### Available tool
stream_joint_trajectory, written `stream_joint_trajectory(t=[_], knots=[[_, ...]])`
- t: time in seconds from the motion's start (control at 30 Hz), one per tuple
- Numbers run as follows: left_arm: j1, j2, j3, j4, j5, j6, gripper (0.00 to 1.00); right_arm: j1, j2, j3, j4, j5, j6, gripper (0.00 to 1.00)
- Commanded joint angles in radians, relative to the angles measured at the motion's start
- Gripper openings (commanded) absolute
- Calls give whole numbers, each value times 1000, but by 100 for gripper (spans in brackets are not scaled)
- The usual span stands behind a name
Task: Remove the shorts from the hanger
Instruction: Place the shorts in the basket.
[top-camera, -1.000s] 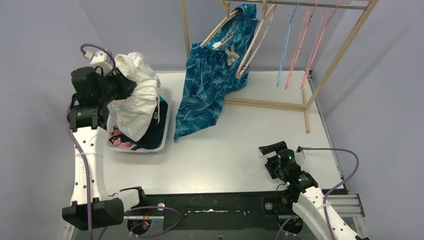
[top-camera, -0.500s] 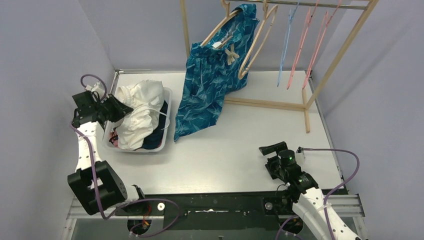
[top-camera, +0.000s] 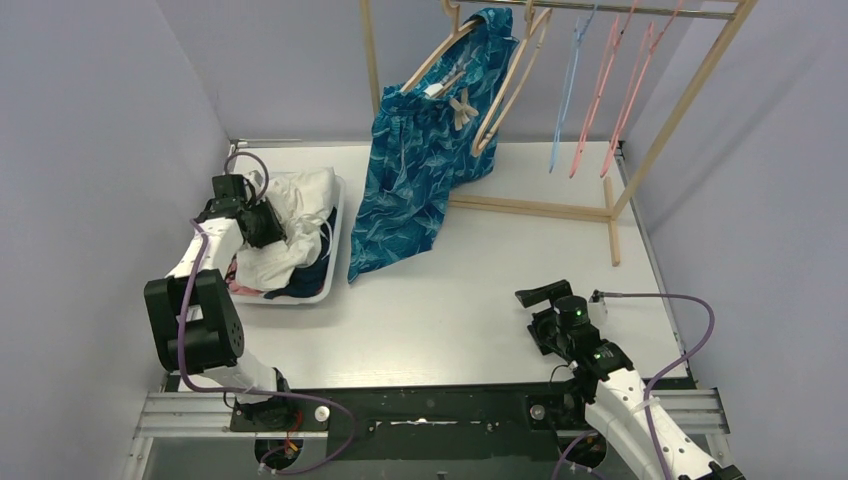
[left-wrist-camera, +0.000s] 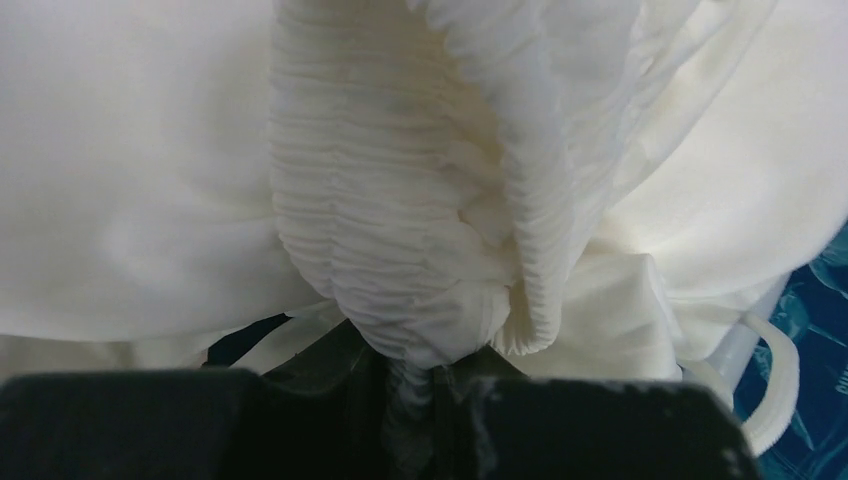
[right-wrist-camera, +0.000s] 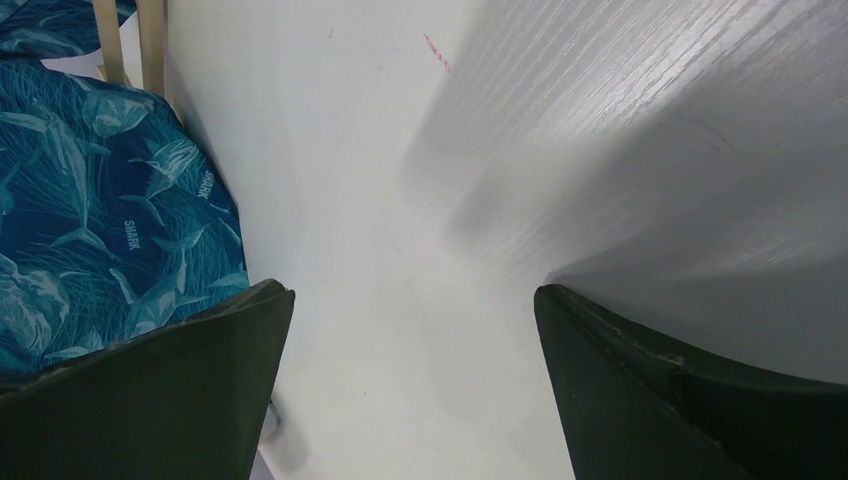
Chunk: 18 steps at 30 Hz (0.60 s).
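The white drawstring shorts (top-camera: 298, 212) lie bunched on top of the pile in the white basket (top-camera: 300, 298). My left gripper (top-camera: 268, 222) is low over the basket, shut on their gathered waistband (left-wrist-camera: 400, 200), which is pinched between the jaws of the left gripper (left-wrist-camera: 415, 375). The blue patterned shorts (top-camera: 410, 180) hang from a wooden hanger (top-camera: 430, 55) on the rack, their hem resting on the table. The blue patterned shorts (right-wrist-camera: 90, 220) also show in the right wrist view. My right gripper (top-camera: 545, 298) stands open near the table's front right; the right gripper (right-wrist-camera: 410, 300) holds nothing.
Navy fabric (top-camera: 305, 275) and pink fabric (top-camera: 240, 285) lie under the white shorts. The wooden rack (top-camera: 530, 208) stands at the back, with an empty wooden hanger (top-camera: 510, 90), a blue hanger (top-camera: 565, 100) and pink hangers (top-camera: 610, 90). Grey walls close both sides.
My left arm came down from high above the basket, carrying the white shorts down onto the pile. The right arm stayed still.
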Motion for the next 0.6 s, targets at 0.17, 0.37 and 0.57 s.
stream_joint_trajectory(t=[0.17, 0.37, 0.57], knots=[[9, -111, 37, -95, -157, 66, 38, -5, -8, 6, -32, 49, -26, 99], [9, -228, 183, -180, -208, 82, 65, -6, 21, 19, -25, 55, -22, 98], [-10, -240, 311, -209, -136, 59, 67, -5, 63, 72, -68, 82, -69, 99]])
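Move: The white shorts are pinched at the waistband in the left gripper, already bunched in the basket. The basket's middle is straight below, about 6 cm down and 1 cm right. The navy shorts show about 8 cm right and 3 cm back, some 4 cm lower. The blue shorts hang roughly 26 cm right, 6 cm ahead and 10 cm higher. From the idle right gripper, the basket lies about 48 cm left and 15 cm ahead, near its own height. Let the waistband of the white shorts go over the basket: open the left fingers from nearly shut to about two-thirds, then lift the gripper clear, nearly straight up by about 14 cm and some 3 cm to the left. As it rises, swing the fingertips up and raise the hand's left side, some 10 to 15 degrees each. ##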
